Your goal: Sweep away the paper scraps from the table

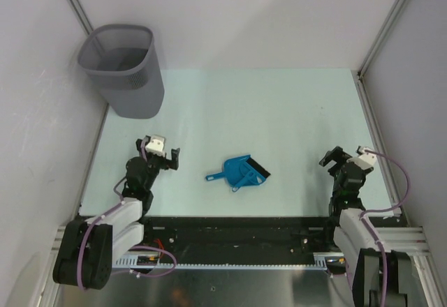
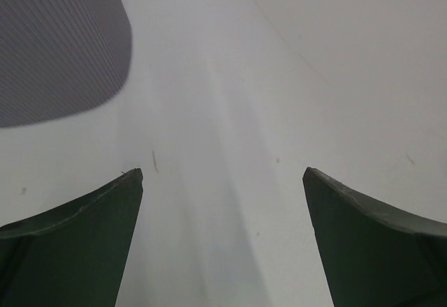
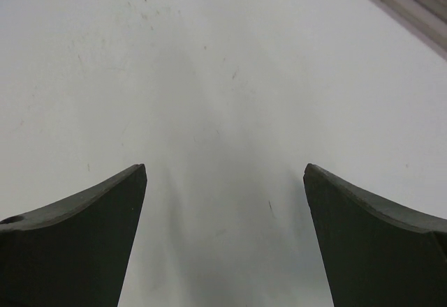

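No paper scraps show in any view. The pale green table (image 1: 279,111) lies bare around the arms. My left gripper (image 1: 172,158) hovers low at the near left, open, and in the left wrist view (image 2: 223,174) only bare table shows between its fingers. At the near right my right gripper (image 1: 331,158) is open too, with nothing but the table surface between its fingers in the right wrist view (image 3: 225,169).
A blue dustpan (image 1: 237,173) with a dark-bristled brush (image 1: 258,170) lying in it sits between the two grippers. A grey mesh wastebasket (image 1: 126,66) stands at the far left corner, and its wall (image 2: 56,42) is ahead-left of the left gripper. Walls enclose the table.
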You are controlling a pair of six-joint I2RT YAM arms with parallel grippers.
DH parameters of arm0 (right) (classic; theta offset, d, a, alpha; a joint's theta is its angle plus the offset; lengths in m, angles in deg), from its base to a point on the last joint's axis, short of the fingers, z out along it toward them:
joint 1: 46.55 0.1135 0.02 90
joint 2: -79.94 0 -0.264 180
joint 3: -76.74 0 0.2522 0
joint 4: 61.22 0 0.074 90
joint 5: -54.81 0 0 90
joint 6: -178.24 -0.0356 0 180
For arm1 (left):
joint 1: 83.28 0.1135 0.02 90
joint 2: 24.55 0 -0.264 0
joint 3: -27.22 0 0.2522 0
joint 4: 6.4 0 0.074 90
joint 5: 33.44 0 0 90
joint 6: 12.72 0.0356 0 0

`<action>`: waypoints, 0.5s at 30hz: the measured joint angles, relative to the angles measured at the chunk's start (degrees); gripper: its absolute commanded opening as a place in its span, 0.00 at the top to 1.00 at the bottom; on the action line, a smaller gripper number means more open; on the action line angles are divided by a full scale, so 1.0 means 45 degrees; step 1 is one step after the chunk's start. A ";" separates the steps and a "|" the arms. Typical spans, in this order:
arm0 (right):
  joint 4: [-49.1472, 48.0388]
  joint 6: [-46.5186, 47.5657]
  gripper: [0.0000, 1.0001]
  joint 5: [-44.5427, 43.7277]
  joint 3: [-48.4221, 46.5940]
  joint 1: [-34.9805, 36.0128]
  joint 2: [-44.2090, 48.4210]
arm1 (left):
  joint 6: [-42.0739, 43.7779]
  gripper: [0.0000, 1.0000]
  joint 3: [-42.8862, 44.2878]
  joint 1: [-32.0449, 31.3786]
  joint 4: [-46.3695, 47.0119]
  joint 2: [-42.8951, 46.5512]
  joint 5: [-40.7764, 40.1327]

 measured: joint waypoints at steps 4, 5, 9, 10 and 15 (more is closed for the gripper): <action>-0.1914 0.0194 0.00 0.0641 -0.0049 -0.0588 -0.1428 | -0.0049 0.00 -0.0146 0.0000 0.1778 -0.0141 -0.0529; -0.2307 0.0282 0.00 0.0787 -0.0112 -0.0675 -0.1909 | -0.0049 0.00 -0.0204 0.0005 0.2103 -0.0136 -0.0699; -0.3614 0.0665 0.00 0.1209 -0.0500 -0.0763 -0.3657 | -0.0165 0.00 -0.0432 0.0321 0.2885 -0.0131 -0.1039; -0.3988 0.0763 0.00 0.1258 -0.0602 -0.0763 -0.4031 | -0.0199 0.00 -0.0442 0.0515 0.3011 -0.0131 -0.1039; -0.5493 0.1161 0.00 0.2098 -0.1443 -0.1103 -0.6028 | -0.0355 0.00 -0.0442 0.1010 0.3521 -0.0359 -0.1044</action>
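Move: The table is already clear, and both my hands are empty. From my left hand the blue dustpan, with the brush lying in it, is about 23 cm to the right, 5 cm back and 10 cm below. The grey bin stands roughly 25 cm ahead and 9 cm to the left, its middle slightly higher than this hand. From my right hand the dustpan is some 30 cm to the left, 3 cm back and 8 cm below. I lift my left hand about 4.5 cm, swinging it nearly 4 cm to the left, away from the dustpan, while its fingers tip up some 10 degrees and turn a little counter-clockwise. My right hand slides about 5.5 cm forward over bare table. Both grippers stay wide open and touch nothing. ##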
